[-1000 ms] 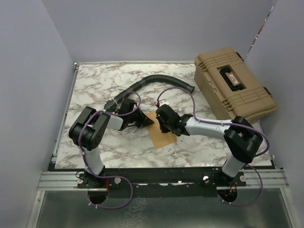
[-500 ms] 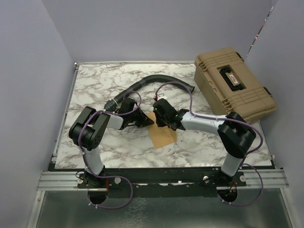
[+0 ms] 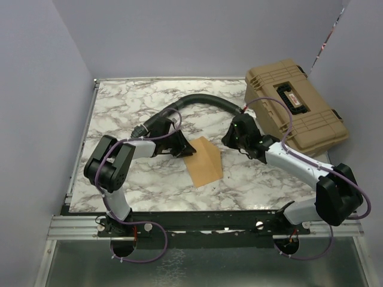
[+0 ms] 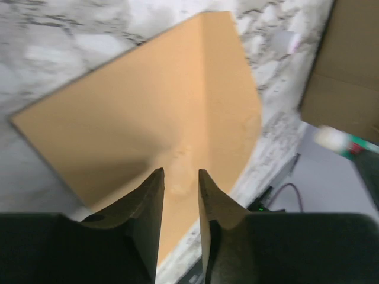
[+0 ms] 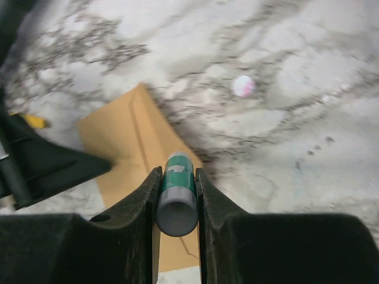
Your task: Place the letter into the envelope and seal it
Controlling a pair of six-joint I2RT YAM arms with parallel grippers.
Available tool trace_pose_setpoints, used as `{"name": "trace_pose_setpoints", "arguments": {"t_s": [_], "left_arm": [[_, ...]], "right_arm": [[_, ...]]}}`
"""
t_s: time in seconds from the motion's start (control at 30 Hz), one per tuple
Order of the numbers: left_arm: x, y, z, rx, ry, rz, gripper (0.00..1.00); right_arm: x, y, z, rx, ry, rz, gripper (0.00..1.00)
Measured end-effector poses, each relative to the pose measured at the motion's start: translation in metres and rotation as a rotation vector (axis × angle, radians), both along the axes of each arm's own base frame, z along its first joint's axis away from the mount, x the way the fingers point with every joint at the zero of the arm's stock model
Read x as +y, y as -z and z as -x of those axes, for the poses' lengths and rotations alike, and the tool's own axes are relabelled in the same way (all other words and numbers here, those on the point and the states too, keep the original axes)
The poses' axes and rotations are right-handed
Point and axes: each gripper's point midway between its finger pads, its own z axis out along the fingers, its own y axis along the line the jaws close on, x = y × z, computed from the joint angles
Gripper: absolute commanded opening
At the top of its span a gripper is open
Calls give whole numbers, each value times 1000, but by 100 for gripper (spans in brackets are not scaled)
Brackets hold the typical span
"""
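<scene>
The brown envelope (image 3: pixel 203 162) lies in the middle of the marble table, its far right part tilted up along a crease. In the left wrist view the envelope (image 4: pixel 148 106) fills the frame just beyond my left gripper (image 4: pixel 180 173), whose jaws stand a little apart with nothing between them. That left gripper (image 3: pixel 187 149) sits at the envelope's far left corner. My right gripper (image 5: pixel 177 171) is shut on a green and white glue stick (image 5: pixel 177 192) and hangs right of the envelope (image 5: pixel 130 142), apart from it. The letter is not in view.
A tan hard case (image 3: pixel 296 104) stands at the back right, also seen as the case (image 4: pixel 349 71) in the left wrist view. A black corrugated hose (image 3: pixel 197 100) arcs across the back. A small white round piece (image 5: pixel 243 86) lies on the marble.
My right arm has swung away from over the envelope to the right, carrying the glue stick. The left jaws have parted slightly. The envelope is now uncovered.
</scene>
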Motion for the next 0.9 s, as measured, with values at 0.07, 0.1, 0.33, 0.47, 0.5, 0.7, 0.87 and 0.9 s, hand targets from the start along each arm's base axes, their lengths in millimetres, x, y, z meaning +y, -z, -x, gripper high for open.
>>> {"name": "trace_pose_setpoints", "arguments": {"t_s": [0.07,0.1,0.33,0.47,0.5,0.7,0.87,0.9], "left_arm": [[-3,-13,1,-23,38,15,45],[-5,-21,1,-32,52,26,49],[-7,-61,8,-127,127,46,73],[1,-68,17,-144,146,10,79],[3,-70,19,-151,147,0,81],[17,-75,34,-181,136,-43,86],[27,-73,37,-204,105,-83,86],[28,-72,37,-204,98,-90,86]], "right_arm": [[-21,16,-1,54,78,-9,1],[-30,23,-1,78,112,-12,0],[-49,33,-8,122,224,-100,0],[-44,48,-7,128,225,-196,0],[-42,52,-6,137,222,-212,0],[-19,58,-22,137,211,-351,2],[-5,65,-31,141,205,-435,9],[-4,67,-32,142,209,-445,10]]}}
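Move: Ahead of the right hand, which holds the uncapped glue stick, the cap stands on the table: about 7 cm forward, 7 cm right and 11 cm below; the envelope's middle is roughly 9 cm left, 2 cm back and 12 cm down. From the left hand, low over the envelope, its middle lies some 3 cm right, 2 cm back and 3 cm down; the yellow cutter is about 15 cm left, 6 cm forward and 2 cm down. Sinking about 7 cm towards the cap, the right hand keeps the glue stick gripped; it first swings 5 cm right, then comes back left almost as far while easing 3 cm forward and rolling its left side up some 25 degrees. Meanwhile the left hand climbs off over the envelope, spreading its nearly shut fingers wide, then draws back and left. ##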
